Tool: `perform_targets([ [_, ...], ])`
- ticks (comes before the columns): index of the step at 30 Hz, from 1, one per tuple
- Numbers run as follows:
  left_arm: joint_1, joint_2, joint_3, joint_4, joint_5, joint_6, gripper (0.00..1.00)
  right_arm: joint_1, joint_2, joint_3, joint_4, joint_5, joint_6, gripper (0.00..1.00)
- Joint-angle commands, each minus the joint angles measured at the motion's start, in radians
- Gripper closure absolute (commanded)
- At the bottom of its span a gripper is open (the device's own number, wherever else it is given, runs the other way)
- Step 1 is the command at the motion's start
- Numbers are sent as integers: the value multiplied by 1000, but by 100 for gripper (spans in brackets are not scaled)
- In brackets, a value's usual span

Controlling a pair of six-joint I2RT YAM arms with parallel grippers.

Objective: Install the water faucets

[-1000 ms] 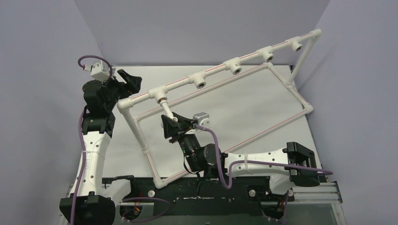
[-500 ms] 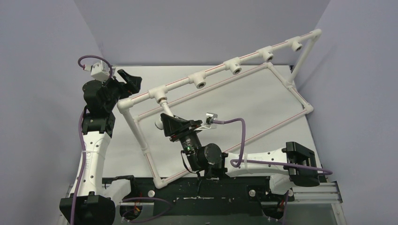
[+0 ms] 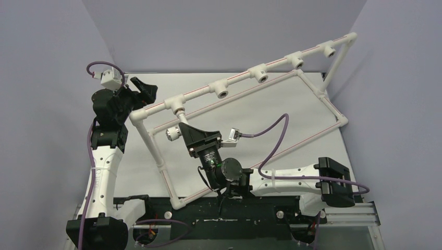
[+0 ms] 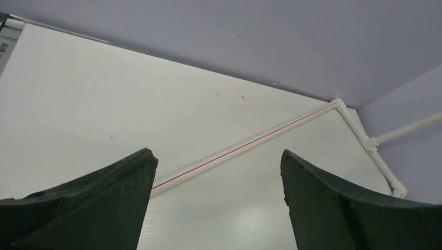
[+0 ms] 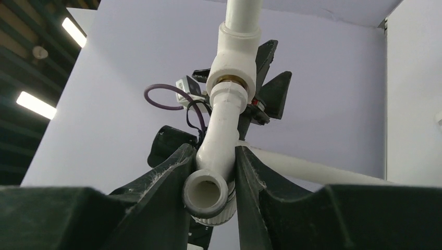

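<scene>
A white water faucet point(image 3: 182, 121) hangs from the leftmost tee socket point(image 3: 179, 104) of the pipe frame, its ribbed knob point(image 3: 172, 134) sticking out to the left. My right gripper point(image 3: 186, 133) is shut on the faucet's body from below. In the right wrist view the faucet point(image 5: 225, 122) runs from the tee socket point(image 5: 235, 54), with a brass ring at the joint, down between my fingers point(image 5: 172, 172); its open spout point(image 5: 206, 194) faces the camera. My left gripper point(image 3: 144, 86) is open and holds nothing, behind the frame's left corner. In its own view the left gripper point(image 4: 219, 159) frames the table and a red-striped pipe.
The white pipe frame point(image 3: 156, 151) stands tilted across the table. Its top rail carries four open tee sockets point(image 3: 260, 74) further right. A red-striped base pipe point(image 4: 245, 148) lies ahead of the left gripper. Grey walls close the back and sides.
My right wrist has rolled while gripping the faucet. The knob has swung into view on the left, and the wrist camera and its purple cable have swung right. The left arm is still.
</scene>
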Motion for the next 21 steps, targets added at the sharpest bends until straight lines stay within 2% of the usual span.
perform_targets([
  [1,5,-20,20,47,4,5,13,-6,-47,47,27,-7,206,100],
  [5,5,-19,20,46,3,7,13,-8,-60,26,4,6,209,100],
  [6,4,-17,21,47,3,5,13,-8,-64,20,-1,7,208,96],
  [10,6,-19,21,46,4,6,13,-8,-77,2,-15,12,203,73],
  [16,6,-17,20,47,3,6,13,-14,-89,-16,-8,-14,102,29],
  [18,8,-16,22,46,3,6,13,-16,-100,-34,-9,-21,94,21],
  [21,9,-15,20,47,6,7,13,-16,-117,-62,-4,-34,63,16],
])
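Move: The right hand has the white faucet body between its fingers, its middle about 1 cm ahead and 1 cm left of the hand. The faucet's handle sticks out some 5 cm to the left, about level ahead and in height. The tee the faucet screws into is roughly 7 cm ahead, 2 cm left and 2 cm up; the rail's corner elbow lies about 18 cm left and 3 cm ahead, 3 cm up. From the left hand the faucet body is some 18 cm back, 15 cm right and 4 cm higher. Rolling on about its own pointing axis, clockwise as seen from behind the hand, the right hand finishes its twist of the gripped faucet with barely 10 degrees more and almost no travel. Then the fingers spread from nearly shut to wide, letting go of the faucet body, while the hand eases right and up by about 1.5 cm. ##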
